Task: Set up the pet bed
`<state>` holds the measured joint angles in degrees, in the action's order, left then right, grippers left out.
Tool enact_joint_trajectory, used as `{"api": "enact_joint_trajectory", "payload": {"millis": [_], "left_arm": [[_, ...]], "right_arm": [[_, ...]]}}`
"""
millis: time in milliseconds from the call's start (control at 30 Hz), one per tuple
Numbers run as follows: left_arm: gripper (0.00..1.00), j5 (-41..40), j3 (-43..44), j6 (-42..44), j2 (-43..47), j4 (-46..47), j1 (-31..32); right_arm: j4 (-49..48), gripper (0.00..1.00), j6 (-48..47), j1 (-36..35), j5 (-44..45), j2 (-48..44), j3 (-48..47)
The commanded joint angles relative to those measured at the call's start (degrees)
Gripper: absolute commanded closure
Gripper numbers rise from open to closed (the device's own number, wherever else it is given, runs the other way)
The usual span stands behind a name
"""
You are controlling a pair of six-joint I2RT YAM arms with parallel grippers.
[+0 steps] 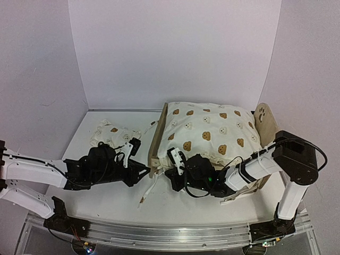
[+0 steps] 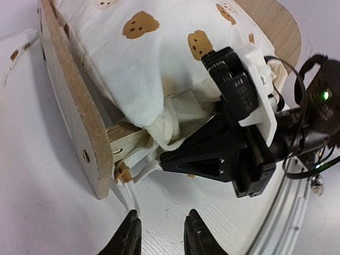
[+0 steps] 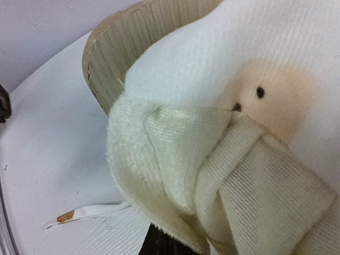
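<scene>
The pet bed (image 1: 158, 143) is a light-wood frame with a rounded paw-print headboard (image 1: 264, 119) on the right. A large cream bear-print cushion (image 1: 210, 130) lies on it and hides the base. My right gripper (image 1: 175, 171) is shut on the cushion's near left corner (image 2: 170, 125), just past the bed's end board (image 2: 74, 117). In the right wrist view the cushion's fabric (image 3: 212, 159) fills the middle and right of the frame and covers part of the fingers. My left gripper (image 2: 161, 234) stands open over bare table near that corner, nothing between its fingers. A white tie (image 2: 125, 191) lies beside its left fingertip.
A small cream bear-print pillow (image 1: 111, 135) lies on the table left of the bed, behind my left arm. Loose cushion ties (image 1: 151, 188) trail over the table in front of the bed. White walls close off the back and sides.
</scene>
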<state>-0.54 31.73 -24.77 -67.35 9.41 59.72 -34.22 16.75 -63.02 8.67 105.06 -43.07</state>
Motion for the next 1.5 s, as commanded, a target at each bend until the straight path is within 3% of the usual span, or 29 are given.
{"api": "enact_joint_trajectory", "payload": {"millis": [0,200,300,600,1033,1300,1467], "left_arm": [[0.71,-11.5,-4.9,21.7,-3.5,21.1,3.3],[0.66,-15.1,-4.5,38.0,-11.6,29.2,3.9],[0.72,-17.2,-2.7,44.5,-15.5,30.8,4.3],[0.75,-18.9,2.2,55.1,-24.0,32.6,4.7],[0.77,-22.0,6.9,49.6,-30.3,34.4,4.5],[0.98,-18.3,5.6,46.4,-27.5,34.3,2.7],[1.00,-13.9,5.0,46.1,-26.0,33.0,2.1]], "right_arm": [[-8.2,1.00,-1.0,0.5,-3.8,-3.3,1.5],[-9.9,1.00,-0.8,1.0,-5.6,-2.1,1.3],[-10.2,1.00,-0.7,1.1,-6.1,-2.5,1.6],[-11.0,1.00,-0.3,1.3,-7.0,-3.1,2.6],[-12.0,1.00,0.0,1.4,-7.3,-3.1,3.2],[-12.3,1.00,0.2,1.4,-6.7,-2.4,2.1],[-12.2,1.00,-0.1,1.7,-6.3,-2.2,1.4]]}}
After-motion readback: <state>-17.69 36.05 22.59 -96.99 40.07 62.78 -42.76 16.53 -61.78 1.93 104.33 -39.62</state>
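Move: The stretch of white strap between the bed's corner and the right fingers lies about 6 cm ahead of the left hand, 5 cm to its right and 5 cm lower. The end board's near edge is roughly 10 cm ahead, 2 cm right and 7 cm below the left hand; the cushion corner is some 10 cm ahead, 8 cm right and 3 cm below. From the right hand, already holding the strap, that stretch is about 4 cm left, 2 cm ahead and 1 cm higher. Left fingers, about a third open at first, shut on the white strap under the cushion's cream hem, just beside the right fingertips. To get there the hand drops early, then goes forward and right, about 6 cm forward and 5 each right and down, rolling some 50 degrees about its fingers, clockwise seen from behind. The right hand keeps its pinch and rises a couple of centimetres, then eases back slightly. ##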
